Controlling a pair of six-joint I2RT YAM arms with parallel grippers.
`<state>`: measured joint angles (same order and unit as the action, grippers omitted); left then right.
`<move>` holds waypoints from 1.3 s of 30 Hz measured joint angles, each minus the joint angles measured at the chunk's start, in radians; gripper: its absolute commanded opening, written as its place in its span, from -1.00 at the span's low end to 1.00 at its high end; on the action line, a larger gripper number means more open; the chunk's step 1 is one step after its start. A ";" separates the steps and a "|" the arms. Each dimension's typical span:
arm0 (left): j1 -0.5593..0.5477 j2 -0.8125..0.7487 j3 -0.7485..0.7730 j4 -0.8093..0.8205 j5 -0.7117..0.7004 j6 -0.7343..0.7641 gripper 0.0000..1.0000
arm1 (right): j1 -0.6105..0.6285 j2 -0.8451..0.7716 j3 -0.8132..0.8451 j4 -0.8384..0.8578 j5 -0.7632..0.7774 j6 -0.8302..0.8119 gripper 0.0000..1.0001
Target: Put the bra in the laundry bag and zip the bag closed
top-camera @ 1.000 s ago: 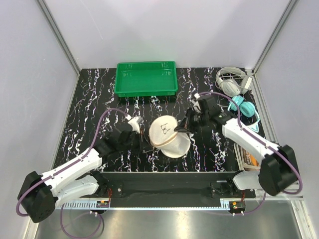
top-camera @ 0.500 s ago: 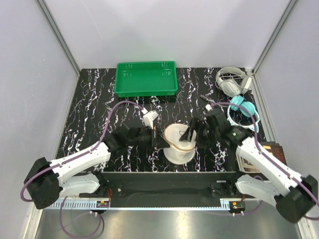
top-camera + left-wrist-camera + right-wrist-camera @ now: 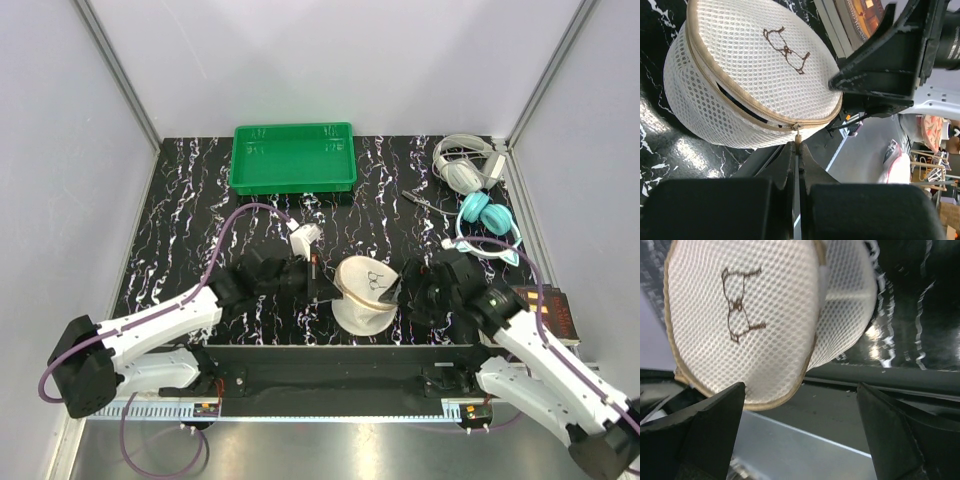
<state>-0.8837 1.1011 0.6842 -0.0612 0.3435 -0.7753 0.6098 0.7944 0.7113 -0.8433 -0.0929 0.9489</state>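
Observation:
The laundry bag (image 3: 364,291), a cream round mesh pouch with a small dark mark on its lid, lies tilted near the table's front edge. My left gripper (image 3: 321,284) is at its left side, shut on the zipper pull (image 3: 798,136). In the left wrist view the zipper (image 3: 747,111) is part open, with a dark slit behind it. My right gripper (image 3: 403,291) stands open just right of the bag (image 3: 760,315), fingers (image 3: 715,425) wide apart and holding nothing. The bra is hidden.
A green tray (image 3: 293,158) stands at the back middle. White headphones (image 3: 461,166) and teal headphones (image 3: 487,215) lie at the back right. A flat printed item (image 3: 548,310) sits at the right edge. The black front rail (image 3: 330,360) runs just below the bag.
My right gripper has opened, let go of the bag and drawn back toward the near right. The left gripper moved right with the zipper pull, and the bag shifted right.

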 measured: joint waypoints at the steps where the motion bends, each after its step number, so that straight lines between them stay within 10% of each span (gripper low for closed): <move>1: 0.000 -0.001 0.004 0.001 0.000 0.000 -1.00 | 0.001 -0.042 -0.031 0.028 -0.027 0.039 0.99; 14: -0.028 0.000 0.008 0.011 -0.005 -0.013 -1.00 | 0.059 -0.281 -0.328 0.390 -0.094 0.626 0.81; 17: -0.041 0.002 0.008 0.012 -0.007 -0.016 -1.00 | 0.081 -0.172 -0.334 0.492 -0.085 0.670 0.38; 19: -0.046 0.002 0.007 0.013 -0.009 -0.019 -1.00 | 0.085 -0.120 -0.334 0.537 -0.069 0.678 -0.62; 22: -0.043 -0.004 0.002 -0.006 -0.042 -0.016 -1.00 | 0.081 -0.112 -0.338 0.571 -0.031 0.676 -0.95; 29: 0.100 -0.155 -0.056 -0.153 -0.131 0.018 -1.00 | -0.105 -0.043 -0.317 0.631 -0.126 0.508 -1.00; 36: 0.163 -0.269 -0.064 -0.229 -0.097 0.098 -1.00 | -0.234 0.476 0.082 0.581 -0.434 0.087 -1.00; 39: 0.156 -0.273 -0.062 -0.238 -0.070 0.128 -0.47 | -0.234 0.578 0.232 0.584 -0.532 -0.040 -0.99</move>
<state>-0.7277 0.8280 0.6224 -0.2989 0.2737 -0.6476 0.3759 1.3727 0.9428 -0.2596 -0.6247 0.9085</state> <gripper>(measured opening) 0.024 0.067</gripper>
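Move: The right edge of the laundry bag's zipped rim lies about 4 cm left and 2 cm ahead of the open right hand, roughly level with it; the bag's middle is some 9 cm left and 5 cm below. The left hand already holds the zipper pull at its fingertips, with the bag's middle about 7 cm right, 2 cm ahead and 4 cm below. From the right hand, the teal headphones lie some 22 cm right, 20 cm ahead and 10 cm down. The right fingers close on the bag's rim and zipper tape after a small back-and-left arc, rolling left side up some 30 degrees, then carry the bag about 10 cm forward, at first drifting right, then swinging left, rising and turning counter-clockwise. The left fingers, still shut, lose the zipper pull; that hand eases back a little, then swings about 8 cm left, away from the bag. ##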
